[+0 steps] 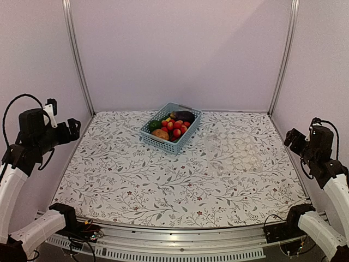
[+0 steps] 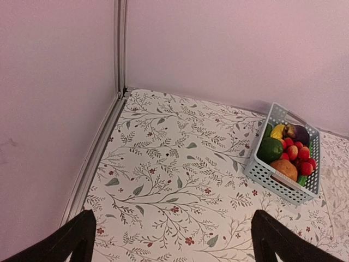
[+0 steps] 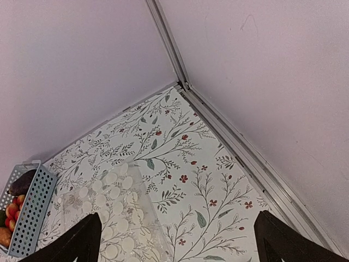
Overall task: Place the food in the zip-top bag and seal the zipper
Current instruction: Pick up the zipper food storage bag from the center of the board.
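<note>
The food [image 1: 174, 126] lies heaped in a light-blue slotted basket [image 1: 161, 143] at the back middle of the table: red round pieces, a green one, a brown one and a dark eggplant. In the left wrist view the food [image 2: 292, 155] shows at the right, far from the fingers. The zip-top bag [image 1: 234, 150], clear with white dots, lies flat to the right of the basket; the bag [image 3: 112, 210] also shows in the right wrist view. Its zipper is too faint to make out. My left gripper [image 1: 73, 129] and right gripper [image 1: 292, 139] hover open at the table's sides, holding nothing.
A floral cloth [image 1: 136, 180] covers the table. Pale walls with metal corner posts [image 1: 76, 54] close it in at the back and sides. In the wrist views the basket [image 2: 262, 174] and the basket [image 3: 32, 213] stand well ahead of the open fingers.
</note>
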`<action>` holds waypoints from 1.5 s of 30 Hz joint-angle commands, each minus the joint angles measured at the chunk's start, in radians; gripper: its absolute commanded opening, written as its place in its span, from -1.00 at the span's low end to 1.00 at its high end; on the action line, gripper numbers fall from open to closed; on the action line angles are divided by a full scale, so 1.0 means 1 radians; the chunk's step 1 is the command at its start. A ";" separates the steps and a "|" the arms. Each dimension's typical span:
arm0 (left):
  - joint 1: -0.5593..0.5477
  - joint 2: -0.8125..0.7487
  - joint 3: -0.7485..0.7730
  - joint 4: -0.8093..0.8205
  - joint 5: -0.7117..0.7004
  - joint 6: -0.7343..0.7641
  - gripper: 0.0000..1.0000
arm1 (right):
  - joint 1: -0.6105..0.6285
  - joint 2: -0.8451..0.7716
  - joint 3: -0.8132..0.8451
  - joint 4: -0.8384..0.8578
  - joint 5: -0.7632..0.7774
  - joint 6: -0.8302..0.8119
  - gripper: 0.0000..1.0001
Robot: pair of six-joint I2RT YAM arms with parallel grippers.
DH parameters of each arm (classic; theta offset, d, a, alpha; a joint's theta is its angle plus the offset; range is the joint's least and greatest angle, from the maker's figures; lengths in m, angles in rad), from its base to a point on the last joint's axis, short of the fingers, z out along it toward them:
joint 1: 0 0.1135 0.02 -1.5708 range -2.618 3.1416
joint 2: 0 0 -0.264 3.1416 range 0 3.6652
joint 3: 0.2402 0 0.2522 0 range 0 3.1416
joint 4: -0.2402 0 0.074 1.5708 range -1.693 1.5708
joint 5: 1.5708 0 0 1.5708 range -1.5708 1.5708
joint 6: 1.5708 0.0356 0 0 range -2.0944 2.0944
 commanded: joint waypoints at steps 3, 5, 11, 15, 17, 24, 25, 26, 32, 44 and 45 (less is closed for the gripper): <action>0.003 0.022 0.027 -0.038 -0.046 -0.006 0.99 | 0.004 0.015 0.035 -0.042 -0.011 -0.035 0.97; 0.003 0.038 0.028 -0.040 -0.056 -0.007 0.99 | 0.004 0.018 0.046 -0.048 -0.018 -0.040 0.97; -0.003 0.109 0.065 -0.060 -0.135 -0.018 0.99 | 0.004 0.035 0.120 -0.094 -0.164 -0.089 0.98; -0.011 0.194 0.171 -0.064 -0.159 -0.023 0.99 | 0.013 0.143 0.212 -0.167 -0.319 -0.098 0.98; -0.015 0.236 0.221 -0.061 -0.106 -0.016 0.99 | 0.059 0.219 0.268 -0.223 -0.301 -0.088 0.92; -0.017 0.297 0.184 0.036 0.115 -0.005 0.99 | 0.358 0.485 0.417 -0.405 0.011 -0.020 0.74; -0.017 0.298 0.174 0.038 0.120 0.002 0.99 | 0.399 0.521 0.432 -0.415 0.036 -0.005 0.70; -0.017 0.296 0.168 0.034 0.119 0.009 0.99 | 0.436 0.580 0.452 -0.416 0.048 0.007 0.66; -0.017 0.261 0.142 0.026 0.060 0.005 0.99 | 0.630 0.839 0.558 -0.376 0.069 0.072 0.44; -0.017 0.243 0.128 0.031 0.056 0.009 0.99 | 0.843 1.325 0.858 -0.377 0.044 0.108 0.10; -0.017 0.243 0.127 0.031 0.057 0.008 0.99 | 0.845 1.340 0.865 -0.376 0.041 0.116 0.08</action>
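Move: The bag lies flat on the board, its middle about 20 cm to the right hand's left, some 15 cm ahead of it and roughly 22 cm below. The basket of food stands about 29 cm to the left of the bag's middle and 12 cm farther out. From the left hand, the bag is far to the right, around 68 cm, about 15 cm ahead and 28 cm below. Sweeping left by about 33 cm, the right hand first lifts a little, then sinks, ending 14 cm lower and slightly farther forward over the bag's zipper side, near its close left corner. It tips downward and turns counter-clockwise, some 40 degrees each, while its fingers narrow to just over half open, touching nothing yet. The left hand eases 5 cm forward, open and empty. ##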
